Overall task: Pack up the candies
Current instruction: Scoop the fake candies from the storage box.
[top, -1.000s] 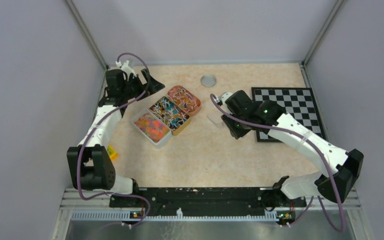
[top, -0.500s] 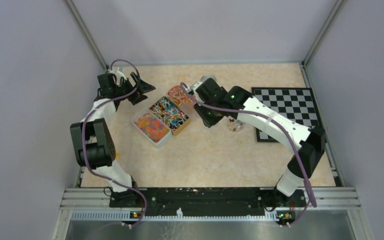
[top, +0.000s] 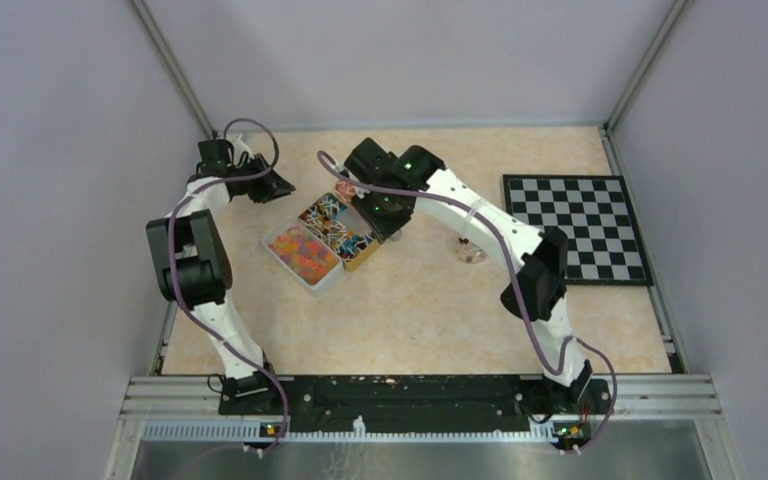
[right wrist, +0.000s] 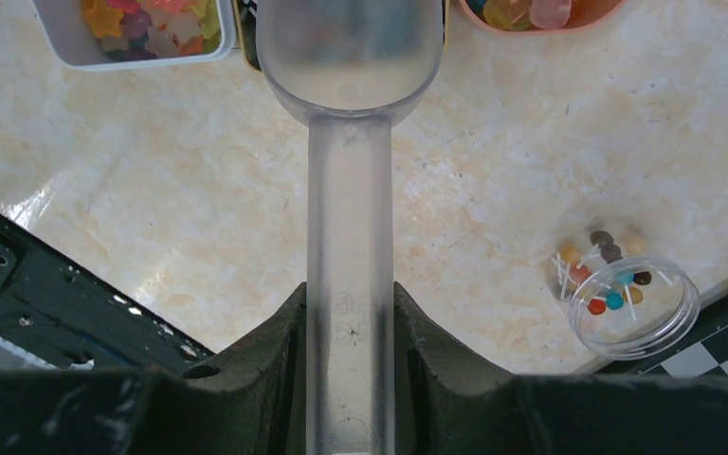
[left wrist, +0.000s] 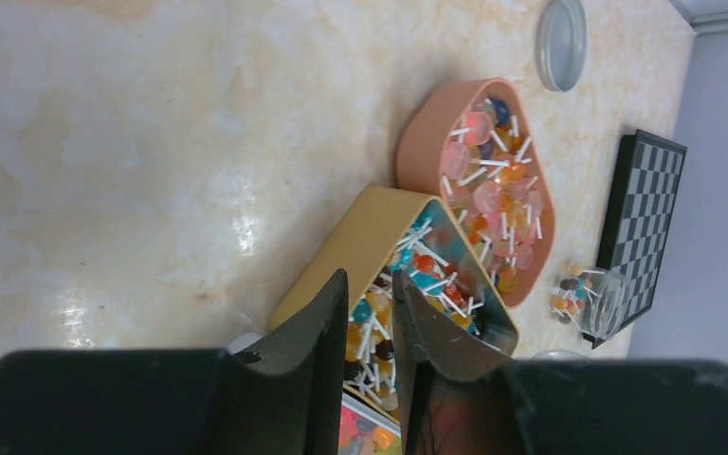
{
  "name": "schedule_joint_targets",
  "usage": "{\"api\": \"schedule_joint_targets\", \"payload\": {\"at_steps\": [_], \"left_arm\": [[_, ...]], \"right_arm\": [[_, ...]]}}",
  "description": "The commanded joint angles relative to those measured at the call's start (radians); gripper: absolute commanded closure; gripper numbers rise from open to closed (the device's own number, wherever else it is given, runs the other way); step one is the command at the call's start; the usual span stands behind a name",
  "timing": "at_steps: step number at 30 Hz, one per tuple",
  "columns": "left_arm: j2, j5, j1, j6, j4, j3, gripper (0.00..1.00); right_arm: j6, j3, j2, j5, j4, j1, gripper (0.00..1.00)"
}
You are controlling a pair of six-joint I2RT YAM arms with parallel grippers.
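Observation:
The candies [top: 303,252] are a mass of tiny pink, orange and yellow sweets in a white tray [top: 270,240], leftmost of three trays. They also show at the top left of the right wrist view [right wrist: 142,19]. My right gripper [right wrist: 351,299] is shut on the handle of a clear plastic scoop [right wrist: 351,57], whose empty bowl hangs over the near end of the yellow tray. In the top view that gripper [top: 388,212] covers the scoop. My left gripper [top: 280,186] hovers behind the trays, jaws nearly together with a thin slit, holding nothing [left wrist: 370,284].
The yellow tray [top: 358,258] and the orange tray [left wrist: 427,133] hold lollipops. A clear jar [top: 471,250] with a few lollipops lies on its side near the checkerboard [top: 575,228]; it also shows in the right wrist view [right wrist: 630,303]. A round lid [left wrist: 562,43] lies at the back.
My right arm has swung left from beside the jar to over the trays, carrying the scoop. My left gripper has pulled back to the left and its jaws have closed.

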Motion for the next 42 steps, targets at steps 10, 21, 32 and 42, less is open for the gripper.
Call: {"api": "schedule_joint_targets", "payload": {"at_steps": [10,21,32,42], "left_arm": [[0.087,0.017,0.019,0.024,-0.029,0.025,0.72],[0.118,0.066,0.02,0.002,-0.026,0.021,0.73],[0.136,0.104,0.021,-0.02,-0.015,0.012,0.73],[0.146,0.129,0.02,-0.029,-0.011,0.013,0.74]], "right_arm": [[0.016,0.212,0.151,0.024,-0.161,0.033,1.0],[-0.013,0.261,0.222,0.035,-0.128,0.043,1.0],[-0.037,0.316,0.293,0.045,-0.095,0.052,1.0],[-0.08,0.309,0.323,0.064,-0.009,0.053,1.0]]}}
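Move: Ahead of the right hand, which already holds the clear scoop, the yellow box of lollipop candies lies about 11 cm forward, 11 cm left and 15 cm below. The white box of star candies sits some 4 cm forward and 20 cm left of that hand, the coral box 17 cm forward and 4 cm left. The round clear jar is 6 cm forward, 19 cm right. From the left hand the yellow box is roughly 6 cm back, 10 cm right, 9 cm lower. Lowering the held scoop bowl-first into the yellow box, the right hand sinks about 6 cm, easing left some 3 cm and a little forward as the descent levels out, and tilting its left side down by under 10 degrees. The left hand, nearly shut, drops about 5 cm towards the box's far-left end, tipping down about 10 degrees; whether it touches can't be seen. ##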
